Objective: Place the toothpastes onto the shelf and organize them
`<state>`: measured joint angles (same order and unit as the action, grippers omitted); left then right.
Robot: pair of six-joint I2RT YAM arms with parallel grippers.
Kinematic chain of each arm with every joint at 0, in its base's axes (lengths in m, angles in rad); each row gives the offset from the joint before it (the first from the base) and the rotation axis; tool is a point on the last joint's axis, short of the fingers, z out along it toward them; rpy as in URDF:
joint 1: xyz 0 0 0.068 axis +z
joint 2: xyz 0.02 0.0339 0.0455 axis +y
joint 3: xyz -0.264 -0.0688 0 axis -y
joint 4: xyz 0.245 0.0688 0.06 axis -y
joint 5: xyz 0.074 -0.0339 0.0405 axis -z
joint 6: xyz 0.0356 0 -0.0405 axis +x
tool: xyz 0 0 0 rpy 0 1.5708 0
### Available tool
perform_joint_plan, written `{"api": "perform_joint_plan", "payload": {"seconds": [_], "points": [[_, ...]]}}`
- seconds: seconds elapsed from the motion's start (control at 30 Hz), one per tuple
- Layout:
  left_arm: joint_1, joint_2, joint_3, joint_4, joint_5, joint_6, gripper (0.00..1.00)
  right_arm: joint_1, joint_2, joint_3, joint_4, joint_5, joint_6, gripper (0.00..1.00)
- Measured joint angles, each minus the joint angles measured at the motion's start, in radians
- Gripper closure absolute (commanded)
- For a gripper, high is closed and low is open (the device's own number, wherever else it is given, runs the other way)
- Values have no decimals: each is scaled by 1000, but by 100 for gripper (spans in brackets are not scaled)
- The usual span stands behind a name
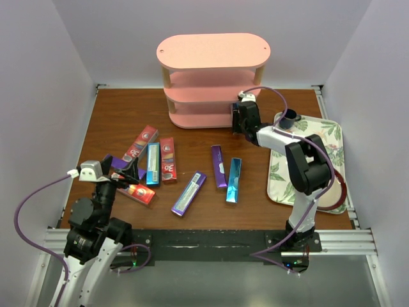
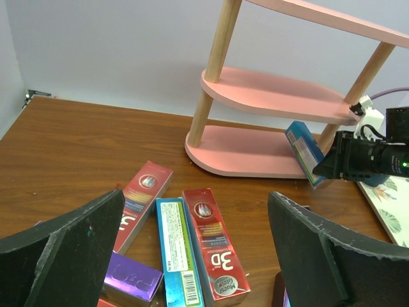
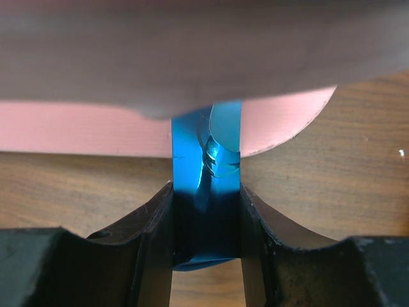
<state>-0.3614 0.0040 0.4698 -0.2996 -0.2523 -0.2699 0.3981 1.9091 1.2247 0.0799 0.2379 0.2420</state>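
Note:
The pink three-tier shelf (image 1: 213,77) stands at the back of the table. My right gripper (image 1: 238,119) is shut on a shiny blue toothpaste carton (image 3: 206,185) and holds it tilted at the right end of the bottom board; the carton also shows in the left wrist view (image 2: 305,152). My left gripper (image 1: 126,171) is open and empty above a pile of cartons: two red (image 2: 214,252) (image 2: 142,201), a blue (image 2: 176,252) and a purple (image 2: 131,278). Another red (image 1: 136,192), two purple (image 1: 189,193) (image 1: 218,166) and a blue (image 1: 234,180) lie loose on the table.
A floral tray (image 1: 326,137) lies at the right, with a dark cup (image 1: 289,117) at its back corner and a dark red ring (image 1: 337,192) at its front. White walls close in the table on three sides.

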Motion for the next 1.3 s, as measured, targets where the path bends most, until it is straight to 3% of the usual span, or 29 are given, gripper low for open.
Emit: {"api": "perform_joint_plan", "payload": {"seconds": [0.17, 0.4, 0.63, 0.97, 1.3], "points": [[0, 0, 0, 4, 7, 0, 1, -2, 0, 1, 18, 23, -1, 55], [0, 0, 0, 6, 11, 0, 1, -11, 2, 43, 35, 55, -3, 34], [0, 0, 0, 6, 14, 0, 1, -13, 0, 52, 55, 58, -8, 25], [0, 0, 0, 6, 14, 0, 1, -13, -165, -64, 3, 3, 8, 7], [0, 0, 0, 6, 14, 0, 1, -13, -213, -128, -48, -158, 42, 2]]}}
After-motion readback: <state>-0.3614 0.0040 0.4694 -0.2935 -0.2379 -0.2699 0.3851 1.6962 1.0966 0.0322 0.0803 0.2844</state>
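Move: The bottom shelf, onto which the right hand is bringing its gripped blue toothpaste, has its middle about 10 cm ahead, 10 cm left and 3 cm below; the box already reaches over the shelf's right part. The mug stands some 17 cm right and 3 cm farther out; the purple toothpaste lies roughly 17 cm back and 6 cm left, the second blue one about 22 cm back and 1 cm left. From the left hand, that shelf is some 39 cm ahead, 27 cm right and 23 cm lower. Forward and up, each by about 3 cm, the right hand eases in over the bottom shelf's right part while its fingers open and let go of the blue toothpaste. It then backs out from the shelf by some 7 cm, rising a little more before sinking about 2 cm, with the fingers spreading to fully open and the wrist rolling slightly, left side up. ##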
